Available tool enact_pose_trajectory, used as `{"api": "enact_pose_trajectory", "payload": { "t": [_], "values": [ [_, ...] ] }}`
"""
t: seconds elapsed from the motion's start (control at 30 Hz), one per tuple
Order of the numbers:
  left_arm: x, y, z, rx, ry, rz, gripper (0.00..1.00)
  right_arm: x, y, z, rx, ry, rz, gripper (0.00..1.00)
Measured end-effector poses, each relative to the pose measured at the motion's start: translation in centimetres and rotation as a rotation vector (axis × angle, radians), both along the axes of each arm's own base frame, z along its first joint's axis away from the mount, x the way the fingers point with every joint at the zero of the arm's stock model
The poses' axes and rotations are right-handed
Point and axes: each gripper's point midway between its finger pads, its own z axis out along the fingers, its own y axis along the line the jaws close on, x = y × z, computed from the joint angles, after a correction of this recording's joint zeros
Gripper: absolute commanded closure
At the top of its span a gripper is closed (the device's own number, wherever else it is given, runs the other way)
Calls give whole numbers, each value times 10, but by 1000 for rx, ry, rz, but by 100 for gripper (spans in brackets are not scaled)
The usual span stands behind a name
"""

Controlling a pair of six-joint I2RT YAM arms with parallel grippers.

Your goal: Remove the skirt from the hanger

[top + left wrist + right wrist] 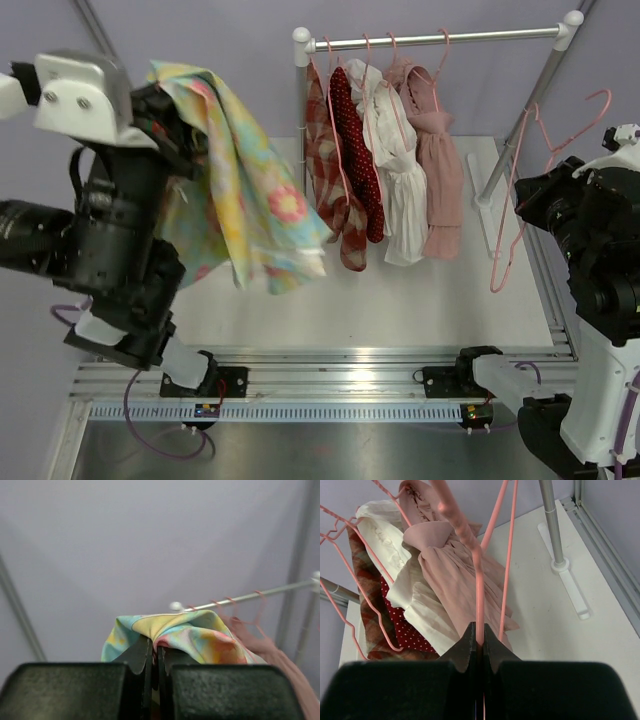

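Observation:
The skirt point(250, 200), a pastel floral cloth in yellow, teal and pink, hangs free in the air at the left, off any hanger. My left gripper point(155, 642) is shut on its top fold point(200, 635); in the top view the cloth drapes over that gripper's fingers. An empty pink wire hanger point(520, 210) is held up at the right, clear of the rail. My right gripper point(480, 630) is shut on one of its wires point(477, 580).
A clothes rack point(440, 40) stands at the back of the white table point(400, 300). Several garments hang on it: a red plaid one point(325, 170), a red dotted one point(358, 160), a white one point(395, 170) and a dusty pink one point(440, 170). Its right leg point(510, 150) slants down beside the hanger.

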Motion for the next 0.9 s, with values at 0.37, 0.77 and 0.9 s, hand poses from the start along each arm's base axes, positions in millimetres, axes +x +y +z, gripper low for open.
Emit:
{"api": "enact_pose_trajectory", "payload": {
  "t": [0.37,0.77,0.9],
  "values": [
    [69,154,-8,-127,-86,437,100,22,29,3,0,-40,170,100],
    [317,83,-212,206,392,439,100,58,36,-6,-66,-7,227,100],
    [349,93,-283,211,559,415,100,58,36,-6,-84,-12,233,100]
  ]
}}
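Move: The left hand pinches the flowered skirt high up; the white basket lies some 33 cm ahead of it, 8 cm to its left and 68 cm below. The rack's left post stands about 31 cm ahead and 7 cm to the right, the plaid garment about 26 cm ahead and 14 cm to the right. For the right hand, gripping the bare hanger, the rail's free right stretch is about 22 cm ahead, 5 cm left and 15 cm up; the pink dress hangs 16 cm ahead, 10 cm left. Leftward and forward at first, nearly level, then mostly forward and steeply down, the left hand swings the pinched skirt towards the basket, ending about 35 cm farther out and 28 cm lower; it turns counter-clockwise and tips downward, fingers staying shut. The right hand keeps its grip on the bare hanger and eases forward and a little left towards the rail, turning slightly counter-clockwise. ##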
